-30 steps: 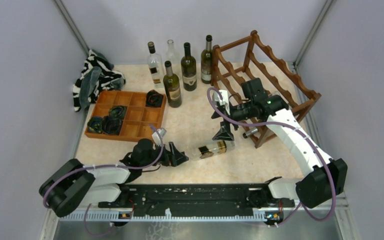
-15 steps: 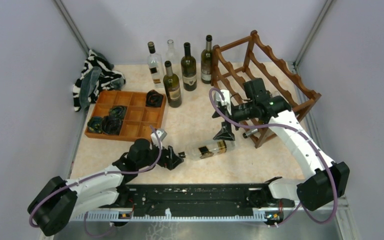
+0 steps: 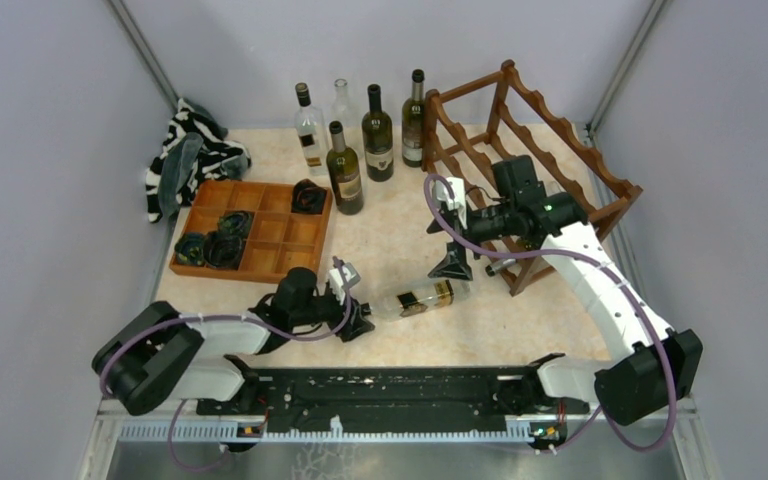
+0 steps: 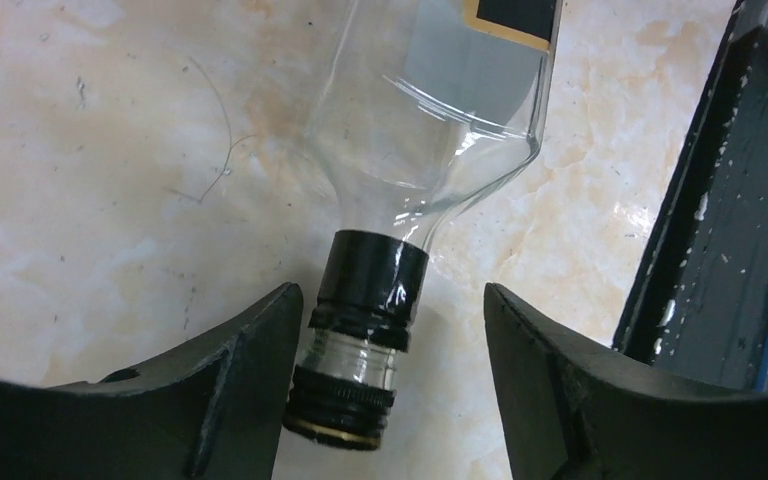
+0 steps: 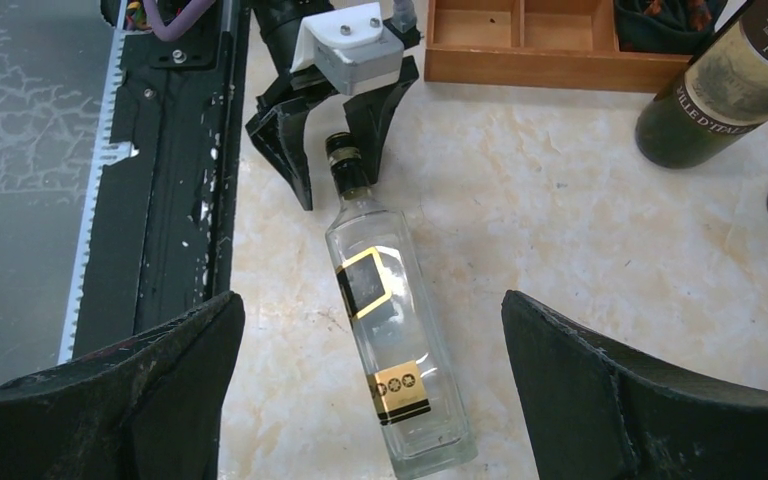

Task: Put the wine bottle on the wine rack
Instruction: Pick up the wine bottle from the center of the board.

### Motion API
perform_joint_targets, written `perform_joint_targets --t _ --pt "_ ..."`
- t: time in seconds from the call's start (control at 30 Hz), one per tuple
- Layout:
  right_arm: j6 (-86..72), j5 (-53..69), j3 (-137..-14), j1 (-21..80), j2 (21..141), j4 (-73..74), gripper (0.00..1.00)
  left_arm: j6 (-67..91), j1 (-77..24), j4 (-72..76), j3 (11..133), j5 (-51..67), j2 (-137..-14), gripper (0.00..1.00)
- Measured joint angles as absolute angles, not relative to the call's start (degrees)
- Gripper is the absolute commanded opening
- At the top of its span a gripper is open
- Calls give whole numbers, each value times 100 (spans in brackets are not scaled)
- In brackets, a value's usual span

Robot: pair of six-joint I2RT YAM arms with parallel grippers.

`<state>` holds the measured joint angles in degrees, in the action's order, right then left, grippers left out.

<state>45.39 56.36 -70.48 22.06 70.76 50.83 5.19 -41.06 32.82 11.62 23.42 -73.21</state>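
A clear wine bottle (image 3: pixel 422 298) with black and gold labels lies on its side on the marbled table, neck pointing left. Its black cap (image 4: pixel 360 290) sits between the fingers of my left gripper (image 4: pixel 390 300); the left finger nearly touches the cap and the right finger stands apart, so it is open. From the right wrist, the bottle's body (image 5: pixel 385 320) lies below my wide-open right gripper (image 5: pixel 372 310), which hovers over its base end (image 3: pixel 448 235). The dark reddish-brown wine rack (image 3: pixel 560 140) stands at the back right, behind my right arm.
Several upright bottles (image 3: pixel 378 135) stand at the back, left of the rack. An orange-brown compartment tray (image 3: pixel 260 245) holding dark items sits at the left, with a striped cloth (image 3: pixel 190 155) behind it. The black base rail (image 3: pixel 380 395) runs along the near edge.
My left gripper has stayed at the bottle's neck and its jaws have narrowed round the cap. The right gripper and the bottle have barely moved.
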Motion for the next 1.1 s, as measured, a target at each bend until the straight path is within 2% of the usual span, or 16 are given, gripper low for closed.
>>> perform_joint_targets --t 0.1,0.33,0.57,0.67,0.77,1.1 --pt "4539 5653 -7048 2182 7050 5081 98 244 -4104 3363 1313 2534 -7638 59" --pt "4539 5699 -7006 2134 7026 5089 99 -38 -4117 3579 1411 2620 -7946 56" --pt "4541 5714 -7006 2119 7026 5087 99 -268 -4163 3780 1433 2600 -8130 45" --pt "4539 5714 -7006 2119 7026 5087 98 -322 -4200 3857 1446 2650 -8208 33" --pt "4541 5714 -7006 2117 7026 5087 99 -353 -4254 3911 1463 2709 -8267 1" --pt "4539 5741 -7006 2104 7026 5089 98 375 -4246 3765 1326 3094 -7907 0"
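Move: The clear bottle lies on its side with its neck already between my open left fingers; its middle is about 12 cm to the right of my left hand, 3 cm ahead and 1 cm lower. A green bottle stands some 27 cm ahead and 5 cm to the left, and the wooden tray's middle is about 22 cm ahead and 29 cm left. From my right hand, the clear bottle's middle is about 21 cm below and 4 cm left, level fore and aft. I slide my left hand about 2 cm to the right along the neck, sinking about 1 cm and turning roughly 10 degrees clockwise, while I close my fingers until both pads pinch the black sleeve below the cap. Keeping that grip, I draw the neck back about 2 cm towards my base and start upwards by about 1 cm. ##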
